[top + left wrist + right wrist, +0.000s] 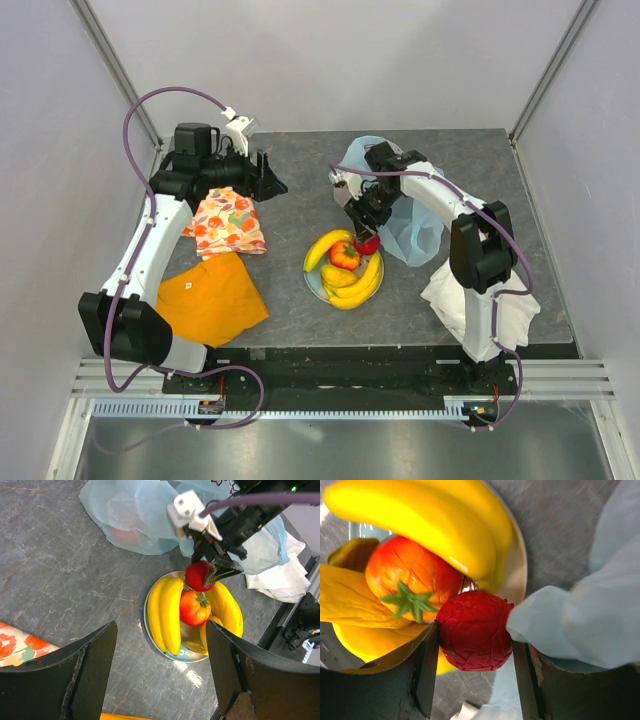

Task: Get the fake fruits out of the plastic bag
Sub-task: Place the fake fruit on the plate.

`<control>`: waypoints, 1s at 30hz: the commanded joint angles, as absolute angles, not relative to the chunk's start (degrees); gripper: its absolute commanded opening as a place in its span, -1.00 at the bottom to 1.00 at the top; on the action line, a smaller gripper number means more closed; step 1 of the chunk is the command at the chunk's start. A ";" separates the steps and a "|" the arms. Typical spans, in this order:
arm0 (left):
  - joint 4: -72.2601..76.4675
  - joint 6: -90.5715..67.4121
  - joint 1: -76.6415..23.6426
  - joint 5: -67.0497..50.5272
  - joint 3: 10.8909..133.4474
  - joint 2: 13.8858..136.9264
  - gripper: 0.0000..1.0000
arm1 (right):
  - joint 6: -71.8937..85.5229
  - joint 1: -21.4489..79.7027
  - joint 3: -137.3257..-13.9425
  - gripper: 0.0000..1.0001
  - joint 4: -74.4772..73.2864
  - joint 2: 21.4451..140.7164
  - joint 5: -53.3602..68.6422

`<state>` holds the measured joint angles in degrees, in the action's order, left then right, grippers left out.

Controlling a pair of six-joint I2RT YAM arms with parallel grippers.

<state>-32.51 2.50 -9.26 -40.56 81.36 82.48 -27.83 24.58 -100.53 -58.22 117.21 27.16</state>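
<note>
My right gripper is shut on a dark red fake fruit, held just over the rim of a pale plate beside the bag. On the plate lie yellow bananas and an orange-red fruit with a green calyx. The light-blue plastic bag lies crumpled behind and to the right of the plate, and a fold of it touches the right finger. A reddish shape shows through the bag. My left gripper hangs open and empty, up at the back left.
A fruit-patterned cloth and an orange cloth lie on the left of the grey table. A white cloth sits by the right arm's base. Walls enclose the table on three sides.
</note>
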 commanded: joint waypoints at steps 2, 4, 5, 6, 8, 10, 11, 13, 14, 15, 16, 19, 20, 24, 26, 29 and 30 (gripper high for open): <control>-31.11 2.37 -9.58 -40.17 81.56 82.62 0.57 | -29.71 24.43 -96.69 -0.56 -59.85 118.04 26.28; -31.20 2.37 -9.58 -40.25 81.74 82.79 0.57 | -29.88 24.52 -96.07 -0.56 -60.38 118.30 26.19; -31.11 2.46 -9.58 -40.25 81.91 82.97 0.57 | -29.97 24.52 -95.46 -0.56 -60.47 118.30 25.93; -31.11 2.37 -9.49 -40.17 82.00 83.06 0.57 | -29.97 24.52 -95.19 -0.56 -60.47 118.30 25.75; -31.03 2.29 -9.49 -40.17 82.09 83.23 0.57 | -30.06 24.52 -94.75 -0.55 -60.91 118.13 25.75; -30.94 2.29 -9.49 -40.17 82.09 83.41 0.57 | -30.32 24.52 -94.66 -0.54 -61.61 118.21 26.63; -31.02 2.20 -9.58 -40.17 82.18 83.50 0.57 | -30.32 24.52 -94.83 -0.53 -62.05 118.47 26.80; -30.94 2.11 -9.58 -40.17 82.26 83.58 0.57 | -29.71 24.52 -94.66 -0.53 -62.92 118.74 26.98; -30.94 2.02 -9.58 -40.17 82.27 83.67 0.57 | -29.62 24.52 -94.31 -0.53 -63.28 118.83 27.07; -30.94 2.02 -9.58 -40.17 82.44 83.67 0.57 | -29.53 24.70 -94.22 -0.53 -63.80 118.83 27.51; -30.94 2.11 -9.58 -40.17 82.53 83.85 0.57 | -29.79 24.87 -94.13 -0.52 -64.77 118.65 28.55; -30.94 2.11 -9.67 -40.17 82.53 84.02 0.57 | -31.63 25.83 -93.17 -0.38 -66.09 117.34 30.49; -30.94 2.11 -9.67 -40.17 82.53 84.11 0.57 | -32.25 26.19 -93.08 -0.35 -66.53 116.99 31.02; -30.67 2.20 -10.28 -40.25 82.62 84.55 0.57 | -33.22 27.07 -93.78 -0.24 -68.28 116.63 33.04; -30.59 2.11 -10.46 -40.25 82.79 84.81 0.57 | -33.22 27.16 -94.48 -0.11 -69.08 116.46 33.57; -30.41 2.02 -10.90 -40.34 83.14 85.34 0.57 | -32.78 27.07 -95.27 0.29 -68.64 115.93 32.17; -30.32 2.02 -11.16 -40.43 83.23 85.34 0.57 | -32.52 26.98 -95.53 0.48 -68.47 115.84 31.82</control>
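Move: The red fruit is already in the right hand, just over the plate's far right edge; the plate's middle lies about 5 cm back, 5 cm to the left and 7 cm lower. The tomato is about 3 cm back and 5 cm left, the near bananas some 10 cm back and 2 cm left. The plastic bag lies 9 cm ahead and 9 cm right. From the left hand, the red fruit is roughly 17 cm right, level in reach and 18 cm lower. Down and back by about 2 cm each, the right hand brings the held red fruit in over the plate, halts there, then draws it level towards its base by another 4 cm, past the tomato's right side and against the near bananas. The fingertips tip back some 10 degrees and the pads still hold the fruit. ##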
